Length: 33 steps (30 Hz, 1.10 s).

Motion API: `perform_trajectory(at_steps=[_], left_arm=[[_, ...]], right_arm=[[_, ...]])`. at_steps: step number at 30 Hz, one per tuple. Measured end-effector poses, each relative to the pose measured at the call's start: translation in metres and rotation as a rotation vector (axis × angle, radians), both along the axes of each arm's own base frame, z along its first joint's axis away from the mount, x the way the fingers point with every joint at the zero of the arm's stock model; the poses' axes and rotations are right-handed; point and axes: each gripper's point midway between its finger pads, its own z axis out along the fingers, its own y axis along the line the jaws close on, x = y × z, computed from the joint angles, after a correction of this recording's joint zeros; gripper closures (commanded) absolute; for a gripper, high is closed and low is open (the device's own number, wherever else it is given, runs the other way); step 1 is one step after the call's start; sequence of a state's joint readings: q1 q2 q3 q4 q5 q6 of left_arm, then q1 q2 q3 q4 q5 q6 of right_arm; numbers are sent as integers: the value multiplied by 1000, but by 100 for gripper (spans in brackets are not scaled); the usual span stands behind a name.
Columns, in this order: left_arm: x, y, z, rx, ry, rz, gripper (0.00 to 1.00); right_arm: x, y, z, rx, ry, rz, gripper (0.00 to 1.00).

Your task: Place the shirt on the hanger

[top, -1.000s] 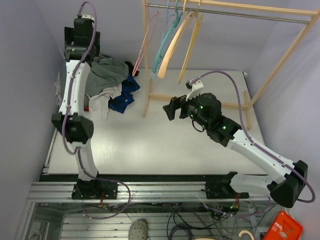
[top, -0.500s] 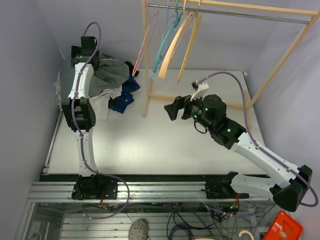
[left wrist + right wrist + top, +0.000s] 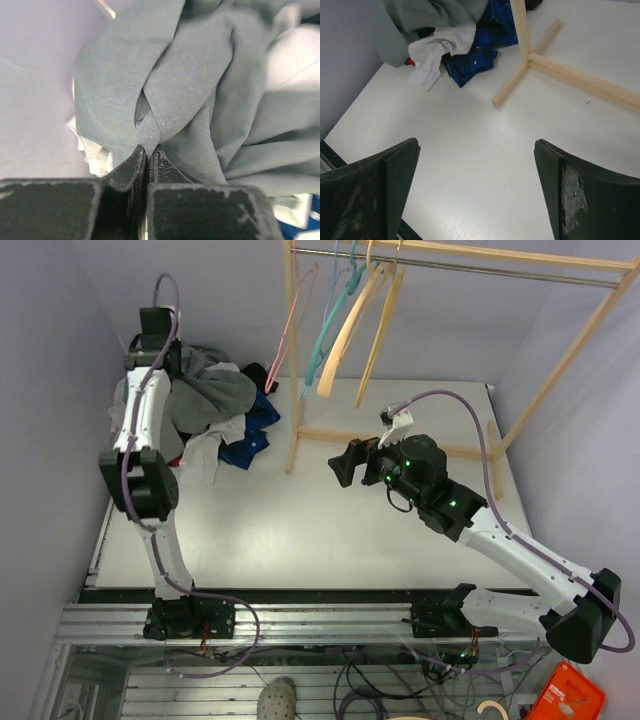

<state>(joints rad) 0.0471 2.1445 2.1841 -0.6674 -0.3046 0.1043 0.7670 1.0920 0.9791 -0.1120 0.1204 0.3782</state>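
Observation:
The grey shirt [image 3: 212, 395] lies crumpled on a pile of clothes at the table's far left corner. It fills the left wrist view [image 3: 200, 85] and shows in the top left of the right wrist view [image 3: 432, 15]. My left gripper [image 3: 172, 368] reaches down into the pile and, in its wrist view [image 3: 148, 149], is shut on a pinched fold of the shirt. The yellow hanger [image 3: 381, 332] hangs on the rail, rightmost of the hangers. My right gripper [image 3: 335, 462] hovers open over the middle of the table, with nothing between its fingers [image 3: 476, 145].
A white garment [image 3: 437, 50] and a dark blue one [image 3: 480, 45] lie under and beside the shirt. The wooden rack's post [image 3: 292, 360] and foot [image 3: 520, 80] stand right of the pile. Pink [image 3: 285, 335], teal [image 3: 330, 325] and cream [image 3: 345, 335] hangers share the rail.
My left gripper has dropped onto the pile and closed on a fold of the grey shirt, which has bunched up. The right arm has shifted only slightly.

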Motion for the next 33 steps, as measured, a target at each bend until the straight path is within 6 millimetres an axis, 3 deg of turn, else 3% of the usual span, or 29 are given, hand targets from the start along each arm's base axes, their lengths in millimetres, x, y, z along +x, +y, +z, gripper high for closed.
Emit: perform_trajectory(at_steps=[2, 5, 8, 11, 12, 14, 17, 19, 21, 23, 25, 28, 33], left_arm=[[-17, -9, 46, -21, -71, -49, 93], [-51, -20, 141, -9, -252, -119, 93], [-107, -33, 248, 47, -468, -212, 93], [-160, -56, 324, 137, -616, -388, 93], [-175, -67, 331, 170, -617, -471, 93], [-205, -92, 318, 245, -548, -678, 93], [-243, -126, 256, 301, -343, -1009, 93], [-262, -137, 217, 291, -222, -1155, 93], [-274, -144, 187, 268, -126, -1261, 93], [-284, -147, 174, 267, -81, -1326, 93], [-294, -151, 179, 284, -90, -1365, 93], [-305, -163, 206, 305, -192, -1408, 93], [-339, -208, 250, 116, -454, -1548, 93]], right_arm=[[0, 0, -6, -8, 9, 1, 0], [0, 2, -9, -10, 15, 9, 0], [-1, 4, -12, -8, 21, 19, 0], [-1, 5, -15, -10, 26, 21, 0], [-1, 5, -16, -9, 26, 21, 0], [-1, 5, -17, -9, 26, 20, 0], [-2, 1, -16, -8, 20, 10, 0], [-2, -4, -11, -1, 4, -9, 0], [-4, -11, -4, 9, -15, -31, 0], [-6, -20, 5, 25, -42, -56, 0], [-10, -29, 15, 45, -70, -77, 0], [-17, -46, 25, 75, -108, -118, 0], [-30, -71, 21, 102, -141, -175, 0]])
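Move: The grey shirt is already pinched in the left hand, its bulk spread over the clothes heap about 5 cm back, 14 cm right and 10 cm below. The clear tabletop it is swung over lies roughly 32 cm back, 20 cm right and 22 cm below that hand. White cloth lies about 16 cm back and 16 cm right of the hand, the blue plaid shirt 12 cm back and 25 cm right, both 20 cm down. From the right hand, the clear tabletop is some 3 cm back, 31 cm left, 26 cm below. The grey shirt, kept pinched in the shut left fingers, is whipped up and back off the heap, then the hand dips some 15 cm as it carries on back and right, and rises again, ending about 34 cm back, 21 cm right and 25 cm higher. The wrist swings clockwise about 90 degrees, so the fingers point right. Late on, the open, empty right hand shifts about 7 cm right. ##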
